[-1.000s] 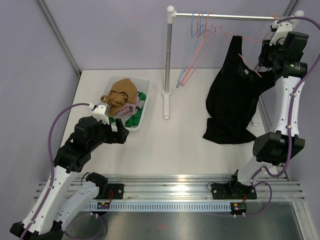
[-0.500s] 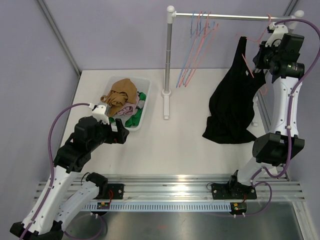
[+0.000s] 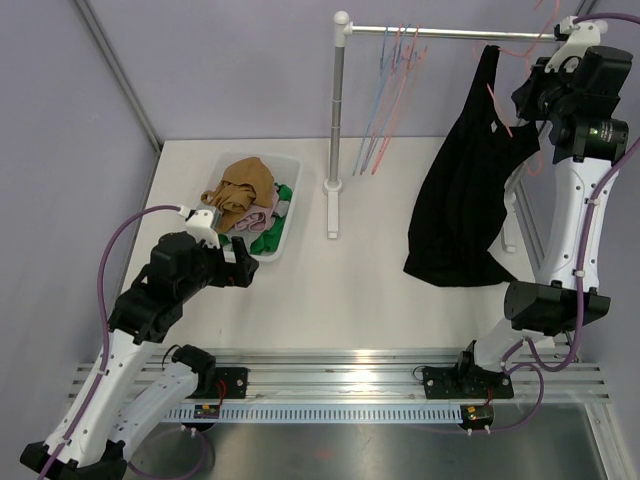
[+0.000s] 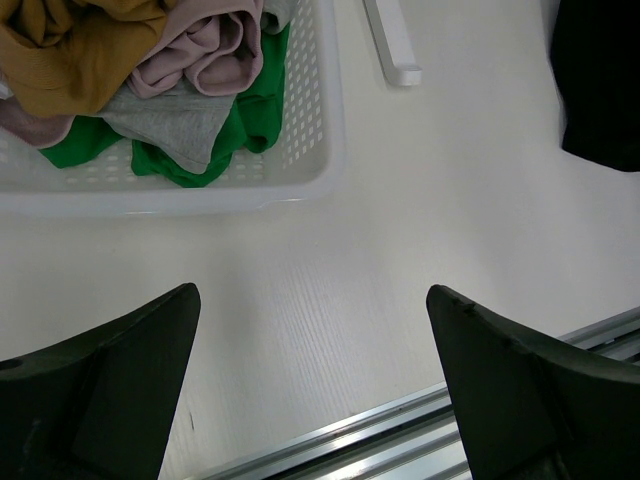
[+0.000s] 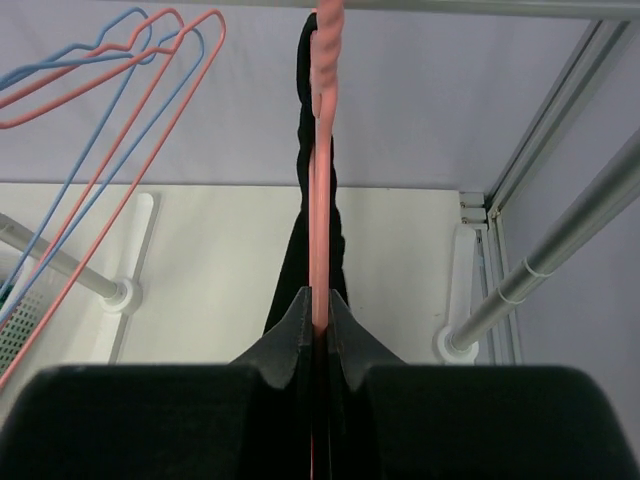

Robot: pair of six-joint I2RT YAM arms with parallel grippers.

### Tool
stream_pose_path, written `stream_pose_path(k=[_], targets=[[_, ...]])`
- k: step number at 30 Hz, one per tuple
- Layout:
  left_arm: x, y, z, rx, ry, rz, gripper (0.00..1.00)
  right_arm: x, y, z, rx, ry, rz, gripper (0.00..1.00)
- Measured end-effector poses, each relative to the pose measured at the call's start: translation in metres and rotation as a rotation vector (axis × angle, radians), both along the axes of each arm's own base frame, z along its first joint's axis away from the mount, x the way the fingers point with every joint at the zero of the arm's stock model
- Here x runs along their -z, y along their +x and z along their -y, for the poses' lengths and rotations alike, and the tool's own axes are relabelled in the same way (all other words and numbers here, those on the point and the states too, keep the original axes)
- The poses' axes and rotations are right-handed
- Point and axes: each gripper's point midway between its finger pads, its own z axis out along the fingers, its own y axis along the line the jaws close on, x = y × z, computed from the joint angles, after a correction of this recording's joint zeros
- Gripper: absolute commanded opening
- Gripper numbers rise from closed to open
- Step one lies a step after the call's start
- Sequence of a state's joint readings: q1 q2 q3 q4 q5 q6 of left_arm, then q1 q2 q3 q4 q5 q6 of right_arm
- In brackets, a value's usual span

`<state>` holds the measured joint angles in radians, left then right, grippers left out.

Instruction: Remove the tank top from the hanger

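The black tank top [image 3: 465,200] hangs from a pink hanger [image 3: 497,105] at the right end of the rail, and its hem trails down to the table. My right gripper [image 3: 532,98] is raised beside the rail and shut on the hanger. In the right wrist view the hanger [image 5: 320,190] runs straight up from between the closed jaws of the gripper [image 5: 320,300]. The tank top [image 5: 296,270] drapes just behind it. My left gripper [image 3: 245,268] hovers well above the table in front of the basket. It is open [image 4: 312,292] with nothing between its fingers.
A white basket [image 3: 292,215] of crumpled clothes sits at the left, its rim [image 4: 330,150] just ahead of the left gripper. The rack's upright pole [image 3: 338,120] and rail [image 3: 450,33] carry several bare pink and blue hangers [image 3: 390,90]. A purple wall stands behind.
My right gripper has closed on the hanger and lifted it up and to the right, drawing the tank top higher. The left arm has not moved.
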<state>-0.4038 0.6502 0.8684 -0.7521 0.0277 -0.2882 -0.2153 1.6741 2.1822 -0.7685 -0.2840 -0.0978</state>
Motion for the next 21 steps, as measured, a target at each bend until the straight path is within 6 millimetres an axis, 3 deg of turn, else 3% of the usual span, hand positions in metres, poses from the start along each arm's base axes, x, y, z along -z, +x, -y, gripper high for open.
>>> stream_pose_path(k=[7, 14, 18, 21], targets=[[0.001, 0.002, -0.003, -0.014, 0.002, -0.004, 0.99, -0.011, -0.031, -0.012, 0.002, 0.054, -0.011, 0.0], [-0.004, 0.008, -0.011, -0.061, 0.006, -0.004, 0.99, 0.001, -0.097, -0.048, -0.053, 0.122, -0.057, 0.0], [-0.035, 0.017, -0.004, -0.055, -0.029, 0.033, 0.99, 0.015, -0.146, -0.07, -0.101, 0.151, -0.079, 0.0], [-0.064, 0.02, 0.018, 0.005, -0.069, 0.07, 0.99, 0.021, -0.184, -0.081, -0.125, 0.165, -0.065, 0.0]])
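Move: The black tank top hangs on the pink hanger that the right hand already pinches. The garment's middle is about 22 cm below that hand and 5 cm to its left, with no forward offset. The bunch of empty hangers is some 26 cm to the hand's left, 10 cm farther out and 8 cm lower. From the left hand, the tank top is about 24 cm ahead and 50 cm right, nearly level in height; the basket is some 22 cm ahead, 2 cm left and 17 cm down. The tank top on its hanger, hook already lifted above the rod, is drawn back away from the rack by the right hand, slowly at first and then fast: about 18 cm back and 8 cm left, with a small roll and a slight counter-clockwise turn, the fingers keeping their pinch. The left hand, still wide open, first edges forward and left, then rises about 6 cm and swings back right. ##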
